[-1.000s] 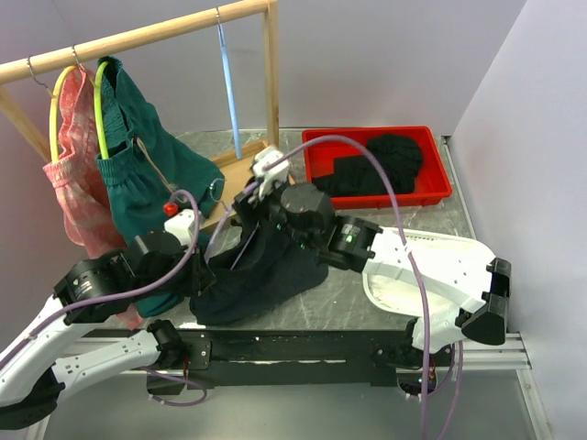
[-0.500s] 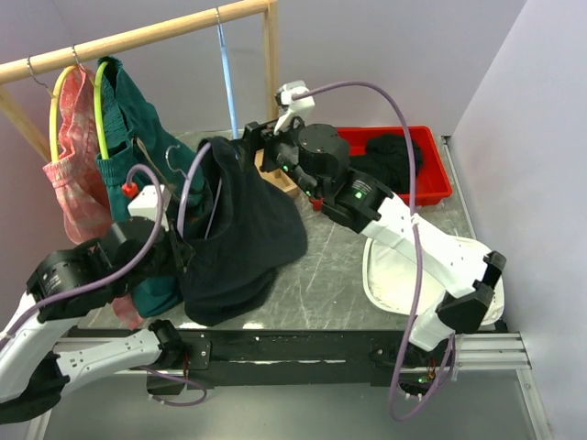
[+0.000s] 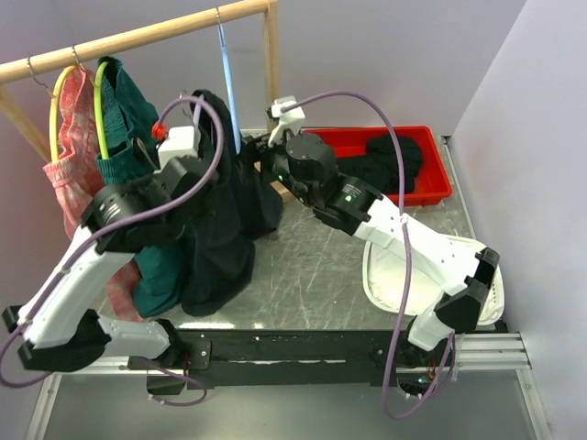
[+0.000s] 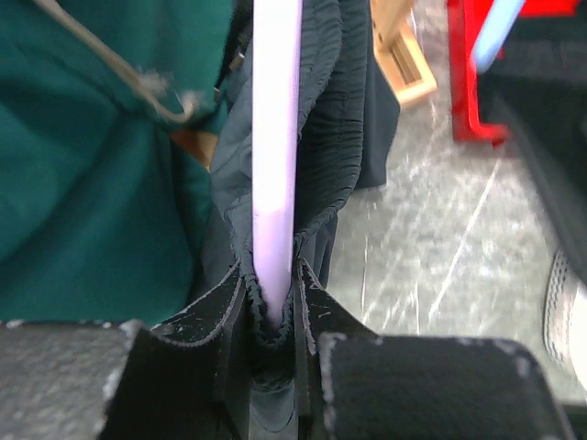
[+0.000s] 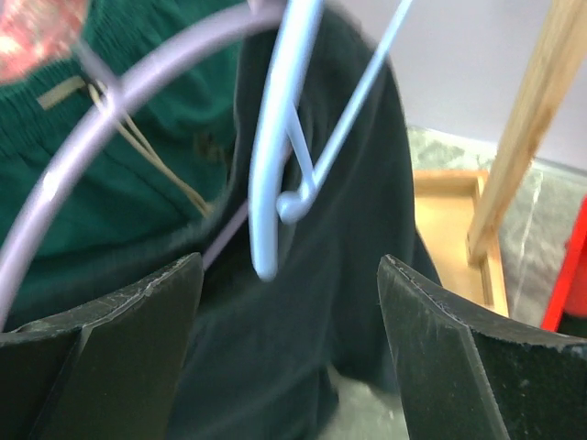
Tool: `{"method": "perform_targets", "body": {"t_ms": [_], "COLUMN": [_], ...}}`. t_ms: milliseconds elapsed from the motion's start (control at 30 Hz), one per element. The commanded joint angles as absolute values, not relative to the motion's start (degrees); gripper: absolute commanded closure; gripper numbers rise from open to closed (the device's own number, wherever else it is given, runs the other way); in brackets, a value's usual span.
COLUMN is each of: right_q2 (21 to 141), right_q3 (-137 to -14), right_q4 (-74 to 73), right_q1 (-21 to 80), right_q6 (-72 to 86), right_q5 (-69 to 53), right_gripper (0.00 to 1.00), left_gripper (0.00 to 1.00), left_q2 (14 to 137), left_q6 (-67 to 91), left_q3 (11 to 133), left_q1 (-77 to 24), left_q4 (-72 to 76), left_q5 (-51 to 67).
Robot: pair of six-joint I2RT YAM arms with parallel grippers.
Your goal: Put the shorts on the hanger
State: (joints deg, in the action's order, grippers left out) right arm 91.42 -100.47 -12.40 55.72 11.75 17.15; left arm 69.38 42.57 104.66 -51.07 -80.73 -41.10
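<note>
My left gripper is shut on the lavender hanger, pinching the bar together with the gathered waistband of the black shorts. In the top view the shorts hang from the hanger, held high by my left arm just under the wooden rail. My right gripper is open beside the shorts with nothing between its fingers. In the right wrist view the hanger arcs at upper left, with the shorts beyond the open gripper.
An empty light blue hanger hangs on the wooden rail, close to my right gripper. Green shorts and pink shorts hang at left. A red bin of dark clothes sits at the back right, a white basket at the front right.
My left arm has lifted the hanger and shorts off the table up toward the rail. My right arm has risen and moved back, ending open beside the shorts.
</note>
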Motion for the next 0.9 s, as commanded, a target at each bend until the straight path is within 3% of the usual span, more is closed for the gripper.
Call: {"method": "perform_targets", "body": {"t_ms": [0, 300, 867], "right_q2": [84.4, 76.9, 70.6], "right_q3": [-96.2, -88.9, -79.5], "right_q4": [-9.7, -9.4, -6.7], "right_q1": [55.9, 55.9, 55.8], "right_q6": [13.2, 14.2, 16.4], "right_q5": [18.6, 18.1, 14.3], "right_gripper": [0.16, 0.16, 0.14], "left_gripper": [0.99, 0.99, 0.99], "left_q2": [72.9, 76.8, 72.9], "left_q6": [38.5, 31.7, 21.9], "left_q3": [113.1, 120.5, 124.5], "left_q1": [-48.8, -45.9, -43.6], "left_q4": [-78.1, -74.1, -67.9], "left_q5": [-47.8, -49.1, -47.9]}}
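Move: Up at the bare stretch of rod between the green shorts and the blue hanger is where the purple hanger's hook has to go: roughly 17 cm ahead of the left hand, 5 cm to its left and 22 cm above. The blue hanger is about 18 cm ahead, 9 cm right and 13 cm up, the green shorts some 8 cm ahead, 12 cm left and 5 cm lower. From the right hand that rod spot lies about 7 cm ahead, 17 cm left and 17 cm up. Raising the purple hanger about 8 cm with the black shorts' waistband still pinched against it, the left hand first also pushes forward some 4 cm, then drifts left, tipping its fingers up around 10 degrees to bring the hook to the rod. The open, empty right hand backs off rightward and towards its base, away from the blue hanger, dipping, rising and sinking again. ##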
